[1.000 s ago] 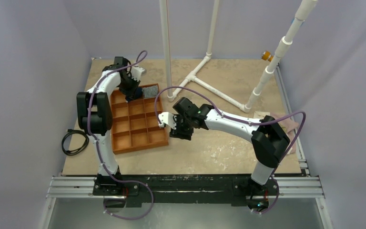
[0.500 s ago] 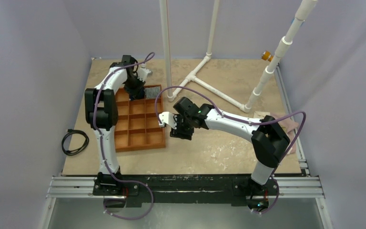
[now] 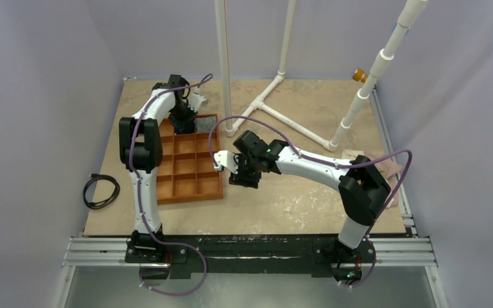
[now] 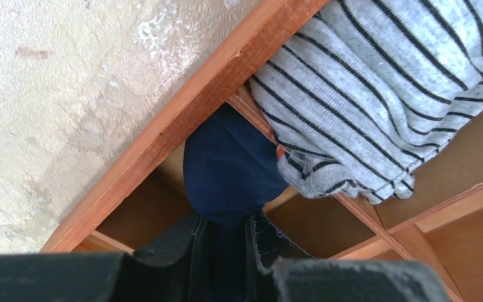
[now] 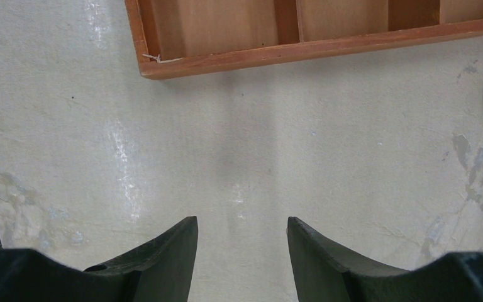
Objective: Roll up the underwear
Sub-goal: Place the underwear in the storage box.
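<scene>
The navy-blue underwear (image 4: 229, 170) is bunched into a compact wad, and my left gripper (image 4: 226, 221) is shut on its near end. The wad sits in a far-row compartment of the wooden tray (image 4: 182, 119), next to its outer rim. In the top view the left gripper (image 3: 183, 120) sits over the tray's (image 3: 189, 196) far edge and hides the underwear. My right gripper (image 3: 241, 178) stands open and holds nothing, low over the bare table just right of the tray. In its own view the right gripper (image 5: 242, 221) points at the bare table.
A grey black-striped cloth (image 4: 377, 82) fills the far right compartment beside the underwear, and the same striped cloth (image 3: 203, 122) shows from above. White pipe stands (image 3: 276, 112) rise at the back. A black cable (image 3: 101, 190) lies left; a pale pink cloth (image 3: 388, 168) lies right.
My left arm has come down a little at the tray's far row, carrying the underwear. The tray has shifted slightly. The right arm has not moved.
</scene>
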Controlling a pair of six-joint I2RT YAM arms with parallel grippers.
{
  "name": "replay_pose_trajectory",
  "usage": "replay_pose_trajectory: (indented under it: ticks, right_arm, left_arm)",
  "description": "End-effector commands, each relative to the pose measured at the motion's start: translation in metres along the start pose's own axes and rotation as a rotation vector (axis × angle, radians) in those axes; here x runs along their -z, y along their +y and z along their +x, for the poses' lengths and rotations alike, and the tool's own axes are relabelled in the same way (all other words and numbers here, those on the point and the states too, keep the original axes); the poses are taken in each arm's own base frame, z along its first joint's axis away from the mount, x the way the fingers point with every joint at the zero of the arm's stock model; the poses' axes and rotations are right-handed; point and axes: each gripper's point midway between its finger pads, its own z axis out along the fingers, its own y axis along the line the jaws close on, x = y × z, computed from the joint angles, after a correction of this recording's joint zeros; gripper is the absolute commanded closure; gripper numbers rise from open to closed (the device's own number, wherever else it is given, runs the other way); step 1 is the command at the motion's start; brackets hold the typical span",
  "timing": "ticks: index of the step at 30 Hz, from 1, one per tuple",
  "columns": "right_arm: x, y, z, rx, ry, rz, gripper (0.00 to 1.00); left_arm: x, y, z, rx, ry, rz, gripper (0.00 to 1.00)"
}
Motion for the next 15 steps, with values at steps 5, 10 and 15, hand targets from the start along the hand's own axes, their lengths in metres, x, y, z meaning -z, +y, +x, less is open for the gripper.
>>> replay_pose_trajectory:
  ticks: [5, 10, 15]
  right_arm:
    - [-0.002, -0.002, 0.002, -0.016, 0.017, 0.003, 0.47]
    - [0.0, -0.003, 0.002, -0.012, 0.024, 0.004, 0.47]
    - [0.001, -0.004, 0.003, -0.007, 0.03, 0.007, 0.47]
  left_arm:
    - [-0.004, -0.005, 0.023, -0.026, 0.083, -0.003, 0.76]
    - [0.014, -0.007, 0.009, -0.018, 0.016, -0.005, 0.67]
    - [0.028, -0.005, 0.0, -0.015, -0.018, -0.005, 0.59]
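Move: The left gripper already has the rolled navy underwear down in the middle cell of the storage box's far row; the roll's middle lies about 1 cm ahead and 1 cm right of the hand, some 1 cm below. The striped grey roll sits about 8 cm to the hand's right and 1 cm ahead, and the empty middle cell of the next row is roughly 6 cm straight back. From the right gripper the navy roll is about 20 cm ahead, 20 cm left and 6 cm lower. Open the left fingers from nearly shut to a bit over a third, loosening their pinch on the navy roll inside its cell. Keep the left gripper practically in place with its fingers still pointing down, neither pushing deeper nor lifting clear yet; allow no more than about half a centimetre of drift. ##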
